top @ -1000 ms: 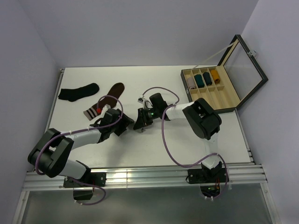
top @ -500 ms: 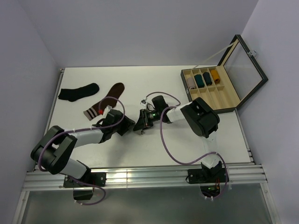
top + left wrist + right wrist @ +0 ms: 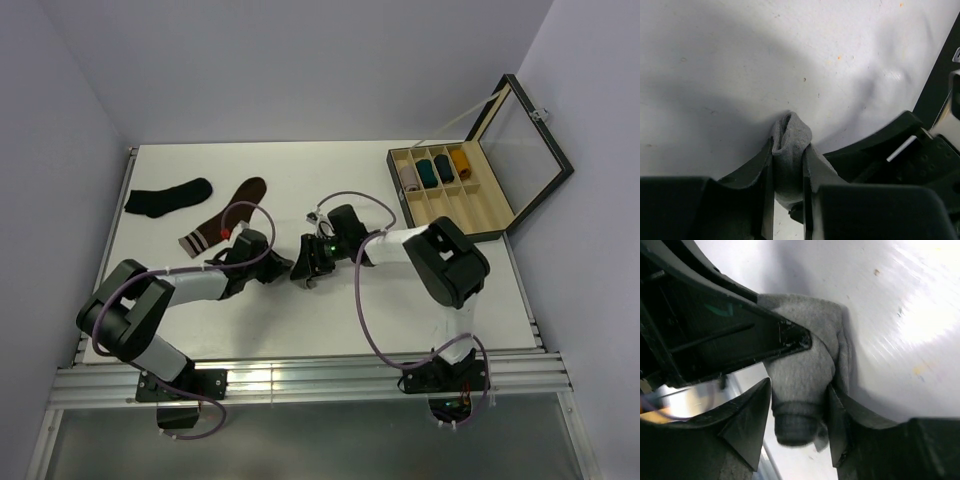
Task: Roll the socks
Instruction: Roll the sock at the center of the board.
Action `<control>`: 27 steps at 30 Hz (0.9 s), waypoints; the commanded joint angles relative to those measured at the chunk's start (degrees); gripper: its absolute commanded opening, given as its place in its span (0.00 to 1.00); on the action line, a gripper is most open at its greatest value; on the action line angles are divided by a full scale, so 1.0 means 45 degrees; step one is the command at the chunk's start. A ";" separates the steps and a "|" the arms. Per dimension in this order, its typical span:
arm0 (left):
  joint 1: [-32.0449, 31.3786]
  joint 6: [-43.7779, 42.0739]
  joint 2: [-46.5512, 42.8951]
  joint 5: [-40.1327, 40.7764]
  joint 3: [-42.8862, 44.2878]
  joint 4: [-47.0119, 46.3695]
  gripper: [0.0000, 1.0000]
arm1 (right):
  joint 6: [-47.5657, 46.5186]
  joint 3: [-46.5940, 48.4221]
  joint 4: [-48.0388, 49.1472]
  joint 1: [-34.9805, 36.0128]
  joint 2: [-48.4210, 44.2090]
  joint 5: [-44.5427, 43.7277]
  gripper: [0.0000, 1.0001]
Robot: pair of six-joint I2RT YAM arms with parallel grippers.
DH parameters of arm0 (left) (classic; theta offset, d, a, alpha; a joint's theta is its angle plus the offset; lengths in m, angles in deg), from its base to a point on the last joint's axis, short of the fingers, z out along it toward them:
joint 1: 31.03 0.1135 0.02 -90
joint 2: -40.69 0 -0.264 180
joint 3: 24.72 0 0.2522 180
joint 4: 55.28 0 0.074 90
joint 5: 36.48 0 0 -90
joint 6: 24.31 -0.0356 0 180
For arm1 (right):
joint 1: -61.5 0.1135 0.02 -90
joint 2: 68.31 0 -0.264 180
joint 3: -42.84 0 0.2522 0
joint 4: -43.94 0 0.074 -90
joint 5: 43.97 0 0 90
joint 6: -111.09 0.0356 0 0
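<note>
Only one of the socks shows in the wrist views, a light grey sock (image 3: 790, 150) bunched into a roll on the white table. My left gripper (image 3: 789, 146) is shut on it, pinching a fold between both fingers. In the right wrist view the same grey sock (image 3: 802, 370) lies between my right gripper's (image 3: 800, 390) fingers, dark cuff end toward the camera. The jaws stand open around it, with a thin gap at the left finger (image 3: 747, 422). From above, the left gripper (image 3: 285, 268) and right gripper (image 3: 303, 266) meet tip to tip mid-table and hide the sock.
A black sock (image 3: 168, 196) and a dark brown sock with a pale striped cuff (image 3: 228, 217) lie at the back left. An open wooden box (image 3: 470, 236) with rolled socks in its compartments stands at the back right, lid (image 3: 525, 130) raised.
The left jaws have closed onto the grey sock. The right jaws have widened around it. The left gripper has edged right toward the right one.
</note>
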 commanded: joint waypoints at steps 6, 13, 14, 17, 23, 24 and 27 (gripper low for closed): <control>-0.0136 -0.1911 0.0482 0.0167 0.0720 0.3012 0.00 | -0.3887 -0.0850 -0.3024 0.0828 -0.3238 -0.6206 0.61; -0.0136 -0.2556 0.0893 -0.0146 0.1657 0.3874 0.00 | -0.6252 -0.1436 -0.2284 0.2585 -0.4939 -0.9762 0.69; -0.0136 -0.2596 0.0932 -0.0166 0.1736 0.4030 0.00 | -0.6487 -0.1417 -0.2244 0.2819 -0.4959 -1.0229 0.70; -0.0116 -0.2830 0.1107 -0.0224 0.2087 0.4478 0.00 | -0.7637 -0.1592 -0.1603 0.3815 -0.4940 -1.1656 0.77; -0.0097 -0.3221 0.1635 -0.0400 0.2772 0.5124 0.00 | -0.8928 -0.1613 -0.0779 0.5516 -0.4531 -1.3549 0.79; -0.0116 -0.3260 0.1751 -0.0400 0.2830 0.5202 0.00 | -0.9066 -0.1554 -0.0740 0.5633 -0.4394 -1.3767 0.79; -0.0116 -0.3396 0.2044 -0.0809 0.3025 0.5378 0.00 | -0.9535 -0.1339 -0.0681 0.6121 -0.3945 -1.4257 0.79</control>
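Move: The grey sock's roll sits almost at the right hand's fingertips, about 2 cm to its left, level fore-and-aft and 1 cm lower. From the left hand, whose fingers already pinch one end, the roll's middle is some 3 cm right, 3 cm back and 1 cm below. The brown sock lies about 16 cm left of the left hand and 13 cm ahead, the black sock 30 cm left and 18 cm ahead, both 3 cm below. Opening, the right hand backs 4 cm right off the sock, rises, then swings back left, rolling some 60 degrees. ##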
